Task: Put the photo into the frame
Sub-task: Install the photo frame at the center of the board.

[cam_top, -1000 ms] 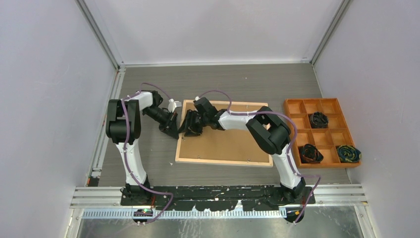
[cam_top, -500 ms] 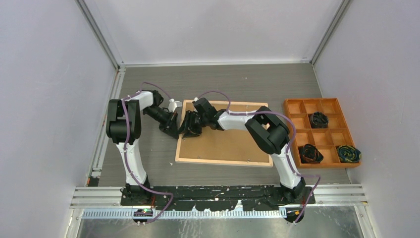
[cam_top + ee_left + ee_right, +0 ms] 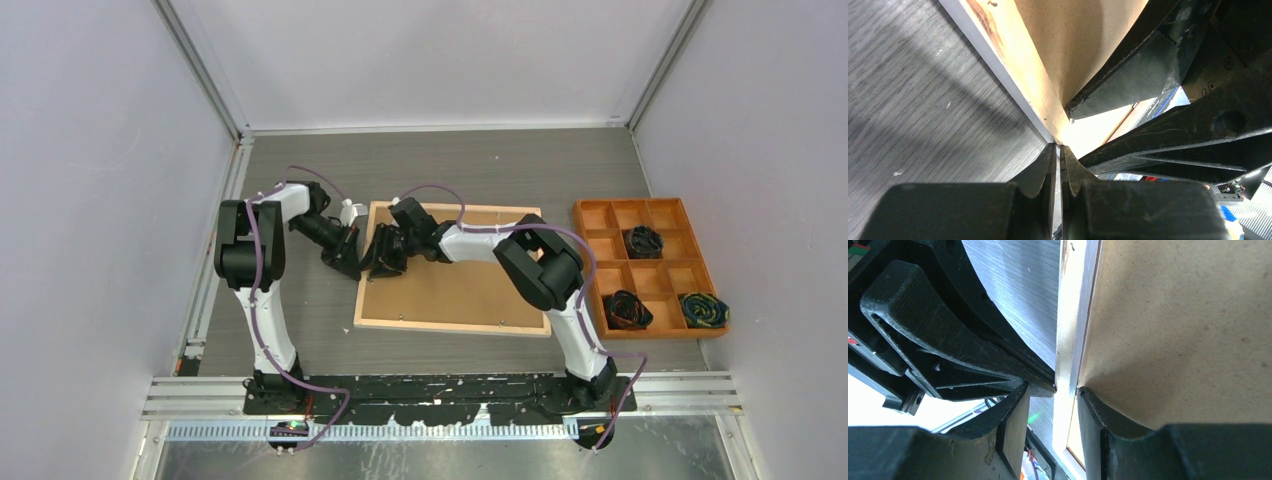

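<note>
The frame [image 3: 450,326] lies back up on the table, its light wood rail around a brown backing board [image 3: 470,285]. The photo is hidden. My left gripper [image 3: 347,262] is shut, its tips [image 3: 1058,147] against the outer side of the frame's left rail [image 3: 1018,65], nothing between them. My right gripper [image 3: 383,262] reaches in from the other side and stands open astride the same rail [image 3: 1073,315]. One finger [image 3: 1093,410] rests on the board's edge [image 3: 1188,330]. The other finger [image 3: 1015,410] hangs outside the rail with a gap.
An orange compartment tray [image 3: 628,201] stands at the right, with dark bundles [image 3: 643,241] in three of its cells. The two grippers nearly touch each other at the frame's left side. Grey walls close in the table on three sides.
The right gripper's jaws have narrowed slightly round the frame's rail. Neither arm nor the frame has visibly moved.
</note>
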### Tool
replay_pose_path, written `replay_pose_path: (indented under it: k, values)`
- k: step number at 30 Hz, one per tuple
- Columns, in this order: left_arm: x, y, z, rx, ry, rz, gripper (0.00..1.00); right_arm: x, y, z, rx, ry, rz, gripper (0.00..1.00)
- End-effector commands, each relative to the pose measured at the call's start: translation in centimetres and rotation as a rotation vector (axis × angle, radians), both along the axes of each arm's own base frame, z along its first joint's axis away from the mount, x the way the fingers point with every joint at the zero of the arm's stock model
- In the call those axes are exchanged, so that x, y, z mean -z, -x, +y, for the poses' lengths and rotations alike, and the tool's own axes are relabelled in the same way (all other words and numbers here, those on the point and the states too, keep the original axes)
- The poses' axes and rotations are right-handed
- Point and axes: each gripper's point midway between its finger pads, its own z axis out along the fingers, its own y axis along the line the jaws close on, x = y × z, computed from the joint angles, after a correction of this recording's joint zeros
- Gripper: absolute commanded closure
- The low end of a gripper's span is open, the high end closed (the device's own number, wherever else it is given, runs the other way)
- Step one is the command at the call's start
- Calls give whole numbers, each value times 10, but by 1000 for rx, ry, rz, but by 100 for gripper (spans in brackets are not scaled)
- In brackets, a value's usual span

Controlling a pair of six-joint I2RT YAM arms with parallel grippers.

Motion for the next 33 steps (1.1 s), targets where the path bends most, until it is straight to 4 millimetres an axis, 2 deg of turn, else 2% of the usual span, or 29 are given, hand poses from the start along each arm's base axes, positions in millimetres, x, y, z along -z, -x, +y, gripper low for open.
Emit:
replay_pose_path:
  k: [1, 4, 6, 7, 8, 9, 12, 15, 17, 19, 22, 26, 30, 33]
  values:
    - [10, -19, 9, 34, -49, -96, 93, 3, 3, 3, -23, 22, -2, 55]
    - [8, -18, 9, 36, -48, -95, 93, -13, -13, -8, 1, 29, -46, 52]
    - [4, -18, 9, 36, -47, -99, 92, -27, -22, -24, -2, 64, -117, 47]
    - [1, -18, 10, 32, -44, -102, 86, -33, -23, -35, -14, 118, -174, 44]
    - [-5, -19, 10, 25, -33, -108, 76, -40, -22, -43, -31, 158, -241, 41]
    - [-11, -22, 11, 20, -22, -122, 69, -45, -14, -52, -59, 191, -282, 38]
    - [-31, -26, 17, 8, -1, -154, 58, -54, 14, -79, -148, 269, -395, 33]
    - [-51, -27, 26, -3, 24, -183, 50, -52, 49, -103, -244, 344, -482, 32]
    - [-64, -20, 28, 13, 48, -197, 45, -47, 74, -116, -324, 408, -537, 32]
    - [-75, -9, 28, 43, 59, -217, 44, -36, 99, -127, -414, 478, -564, 31]
    - [-81, 5, 32, 82, 44, -242, 35, -20, 118, -137, -494, 544, -582, 31]
    - [-80, 17, 41, 113, -12, -282, 32, -11, 117, -144, -517, 632, -651, 31]
    - [-67, 26, 48, 126, -64, -284, 32, -12, 108, -143, -506, 667, -707, 31]
    - [-65, 33, 47, 123, -52, -258, 32, -11, 108, -141, -529, 667, -730, 32]
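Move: The frame's left rail sits between the right fingers, about 1 cm below their hand point. The near rail's stretch the right hand goes for is some 13 cm back and 13 cm right, 2 cm lower. The near left corner lies about 14 cm back and 3 cm left of the right hand. From the left hand, the left rail is 1 cm right, level fore and aft and 1 cm below; that corner is about 12 cm back and 1 cm left. The frame's left rail is released: the right fingers open wider, lift off, swing back and right over the backing, then sink with a late slight forward drift to near rail height, ending about 12 cm back, 14 cm right, wrist turned more downward. The left fingers open wide, edge forward, then rise clear leftward and finally draw back, some 7 cm higher. ##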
